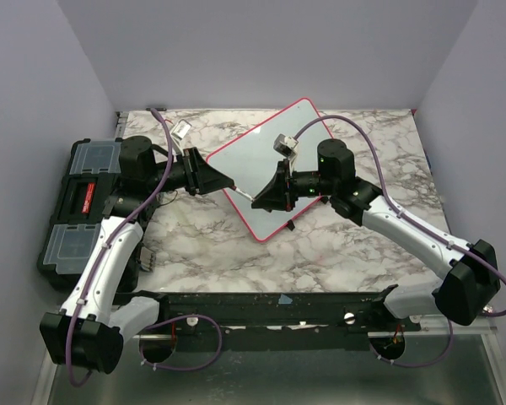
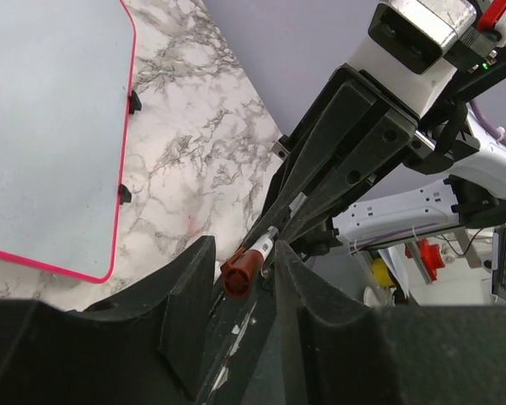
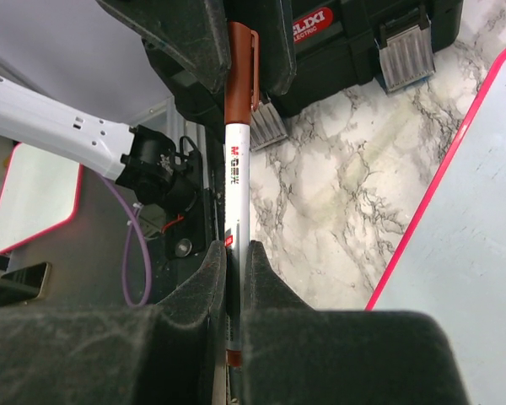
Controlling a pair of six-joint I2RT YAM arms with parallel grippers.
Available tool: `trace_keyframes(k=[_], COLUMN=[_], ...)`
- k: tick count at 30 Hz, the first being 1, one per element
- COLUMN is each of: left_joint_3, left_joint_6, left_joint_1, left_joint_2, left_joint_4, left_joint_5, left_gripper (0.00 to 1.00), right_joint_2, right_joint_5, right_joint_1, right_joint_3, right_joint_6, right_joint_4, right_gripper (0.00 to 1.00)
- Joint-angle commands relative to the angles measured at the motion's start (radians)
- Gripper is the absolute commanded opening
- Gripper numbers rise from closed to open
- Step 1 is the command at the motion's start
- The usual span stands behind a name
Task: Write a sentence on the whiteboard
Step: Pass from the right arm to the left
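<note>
The whiteboard (image 1: 253, 156) lies tilted on the marble table, pale with a thin red-pink frame. Its surface is blank and no sentence shows on it. It also shows in the left wrist view (image 2: 51, 126) and the right wrist view (image 3: 481, 253). My right gripper (image 1: 258, 201) (image 3: 234, 249) is shut on the white barrel of a marker (image 3: 238, 169) and holds it above the board's near-left edge. The marker's reddish-brown cap (image 2: 241, 272) points into my left gripper (image 1: 227, 181) (image 2: 242, 246). Its jaws are open, one on each side of the cap.
A black toolbox (image 1: 80, 202) (image 3: 346, 34) stands at the table's left edge, behind my left arm. A black rail (image 1: 261, 308) runs along the near edge. Grey walls close the back and both sides. Another red-framed white board (image 3: 29, 202) lies off the table.
</note>
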Motion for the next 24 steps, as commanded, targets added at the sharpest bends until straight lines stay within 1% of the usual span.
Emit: trace_keyframes(k=[1,7,10,11,12,13,14,15,16,18,20,24], left_joint_3=[-0.011,-0.018,-0.023,-0.023,-0.023,-0.023,-0.024,-0.027,-0.035,-0.054,-0.061,-0.066], left_joint_6=[-0.019,-0.024,-0.025,-0.025,-0.030,-0.032,-0.038,-0.052,-0.070,-0.119,-0.161,-0.258], left_joint_1=[0.007,0.007,0.007,0.007,0.007,0.007,0.007,0.007,0.007,0.007,0.007,0.008], left_joint_2=[0.005,0.008,0.005,0.002,-0.001,-0.006,-0.011,-0.022,-0.031,-0.049,-0.062,-0.082], left_joint_4=[0.050,0.055,0.052,0.052,0.051,0.053,0.059,0.071,0.100,0.172,0.235,0.347], left_joint_5=[0.055,0.075,0.076,0.075,0.069,0.058,0.044,0.030,0.020,0.013,0.012,0.000], left_gripper=[0.34,0.09,0.00,0.00,0.00,0.00,0.00,0.00,0.00,0.00,0.00,0.00], right_joint_2=[0.016,0.021,0.020,0.020,0.018,0.015,0.013,0.009,0.005,-0.014,-0.044,-0.097], right_joint_5=[-0.041,-0.033,-0.019,-0.002,0.031,0.065,0.103,0.132,0.163,0.212,0.261,0.306], right_joint_1=[0.004,0.005,0.005,0.005,0.005,0.005,0.005,0.005,0.005,0.004,0.004,0.003], right_joint_3=[0.034,0.038,0.039,0.039,0.040,0.040,0.040,0.042,0.042,0.026,-0.002,-0.062], right_joint_6=[-0.030,-0.039,-0.035,-0.030,-0.020,-0.010,0.001,0.013,0.022,0.073,0.129,0.252], right_joint_4=[-0.024,-0.024,-0.024,-0.024,-0.024,-0.024,-0.047,-0.051,-0.048,0.007,0.075,0.233], right_gripper=[0.01,0.01,0.01,0.02,0.15,0.46,0.59,0.68,0.74,0.80,0.83,0.84])
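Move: The marker hangs in the air with its brown cap already between the left hand's part-open fingers, its middle about 2 cm back, 3 cm right and 2 cm below that hand. The right fingers still grip its lower half, the middle some 2 cm ahead, 3 cm left and 2 cm above them. The whiteboard's middle lies about 16 cm ahead, 12 cm right and 25 cm below the left hand; its nearer black clip 2 cm ahead, 15 cm right, equally low. The marker's brown cap is pinched by the left fingers, which close the rest of the way while that hand all but holds still, lifting about 1.5 cm only at the very end. The right hand first keeps its grip on the lower half, then opens wide, lets go and shifts about 3 cm forward, turning some 10 degrees clockwise, the marker still lying between its spread fingers. ##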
